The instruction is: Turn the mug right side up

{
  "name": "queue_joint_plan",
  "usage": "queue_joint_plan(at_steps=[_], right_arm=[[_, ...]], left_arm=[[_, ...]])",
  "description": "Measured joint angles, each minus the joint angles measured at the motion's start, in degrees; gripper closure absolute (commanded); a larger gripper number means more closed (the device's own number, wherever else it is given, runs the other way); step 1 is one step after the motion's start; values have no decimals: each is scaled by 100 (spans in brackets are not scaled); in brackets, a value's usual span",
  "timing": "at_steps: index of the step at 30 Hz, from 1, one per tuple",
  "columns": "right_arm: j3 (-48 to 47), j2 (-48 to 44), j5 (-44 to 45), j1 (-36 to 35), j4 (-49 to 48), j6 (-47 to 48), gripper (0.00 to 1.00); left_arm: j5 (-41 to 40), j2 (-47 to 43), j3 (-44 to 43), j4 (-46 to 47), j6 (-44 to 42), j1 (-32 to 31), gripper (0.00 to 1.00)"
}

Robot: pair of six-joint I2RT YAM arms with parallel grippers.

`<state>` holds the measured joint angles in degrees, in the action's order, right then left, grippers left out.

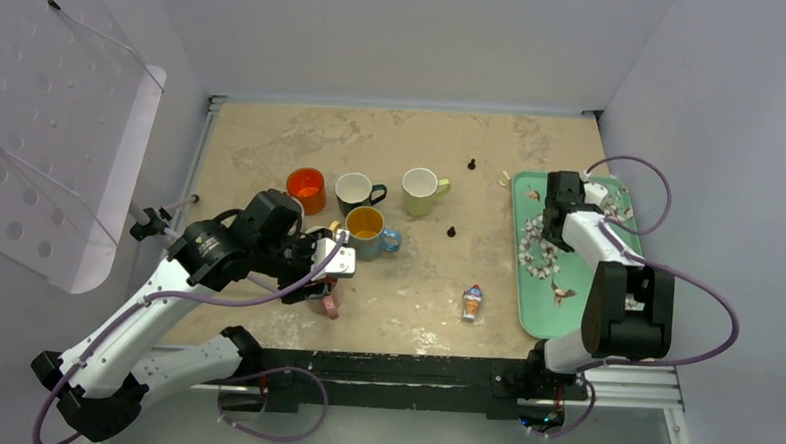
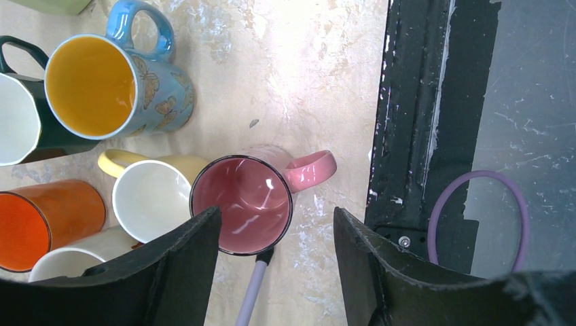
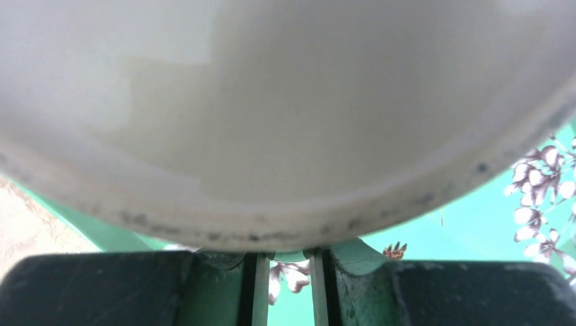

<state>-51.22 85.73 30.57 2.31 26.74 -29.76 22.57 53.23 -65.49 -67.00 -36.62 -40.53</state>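
A pink mug (image 2: 241, 204) stands upright on the table, mouth up, handle toward the table's front edge. In the top view it (image 1: 328, 302) shows mostly hidden under my left gripper (image 1: 322, 279). In the left wrist view my left gripper (image 2: 275, 221) is open and empty above it, the left finger (image 2: 183, 265) overlapping the mug's rim, the right finger (image 2: 367, 258) well clear of it. My right gripper (image 1: 557, 221) rests over the green tray; its jaws (image 3: 285, 278) stand nearly together, holding a white cup.
Upright mugs crowd beside the pink one: blue butterfly mug (image 2: 102, 85), dark mug (image 2: 17, 119), orange mug (image 2: 41, 227), yellow mug (image 2: 149, 197). A pale green mug (image 1: 422, 190) stands farther back. A small figurine (image 1: 473, 302) lies near the flowered green tray (image 1: 565, 310). The black table edge (image 2: 407, 102) is close.
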Motion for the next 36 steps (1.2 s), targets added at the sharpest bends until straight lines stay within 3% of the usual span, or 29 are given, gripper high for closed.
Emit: queue_joint_plan(at_steps=[5, 10, 14, 19, 28, 36], right_arm=[[13, -520, -164, -9, 201, 223, 100], [111, -2004, -1038, -122, 151, 433, 100], [210, -3440, -1902, -297, -155, 483, 100], [208, -4492, -3042, -688, -651, 431, 100], [208, -4948, -5191, -1412, -1952, -302, 100], [393, -4883, -5709, -2304, -3167, -905, 100]], left_arm=[[0, 0, 0, 9, 85, 0, 32], [63, 120, -153, 92, 463, 24, 27], [435, 313, -553, 538, 1200, 251, 23], [1346, 608, -1386, 1390, 2581, 667, 16], [2857, 1447, -1755, 3947, 5541, 815, 13], [3195, 2415, -1875, 5344, 7053, 726, 10]])
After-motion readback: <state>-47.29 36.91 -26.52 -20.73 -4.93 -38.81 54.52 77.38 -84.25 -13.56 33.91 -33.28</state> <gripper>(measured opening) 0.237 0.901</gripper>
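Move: My right hand already pinches the handle of the upside-down mug, whose body is about 6 cm ahead and 2 cm to the right, level with the fingers. My empty left hand is some 52 cm left of my right hand, 19 cm back and 15 cm higher. From my left hand that mug is about 25 cm ahead, 54 cm right and 15 cm lower; the green mug is 25 cm ahead, 18 cm right; the pink one is 4 cm ahead, straight below. Keeping hold of the handle, I swing the mug up about 34 cm with my right hand, then increasingly left some 27 cm and back a little, turning over 100 degrees until my fingers point forward-left. My left hand rises, reaches right and a little forward to meet it, tilts level with fingers pointing right, and opens wider, close to the mug but not clearly touching. ##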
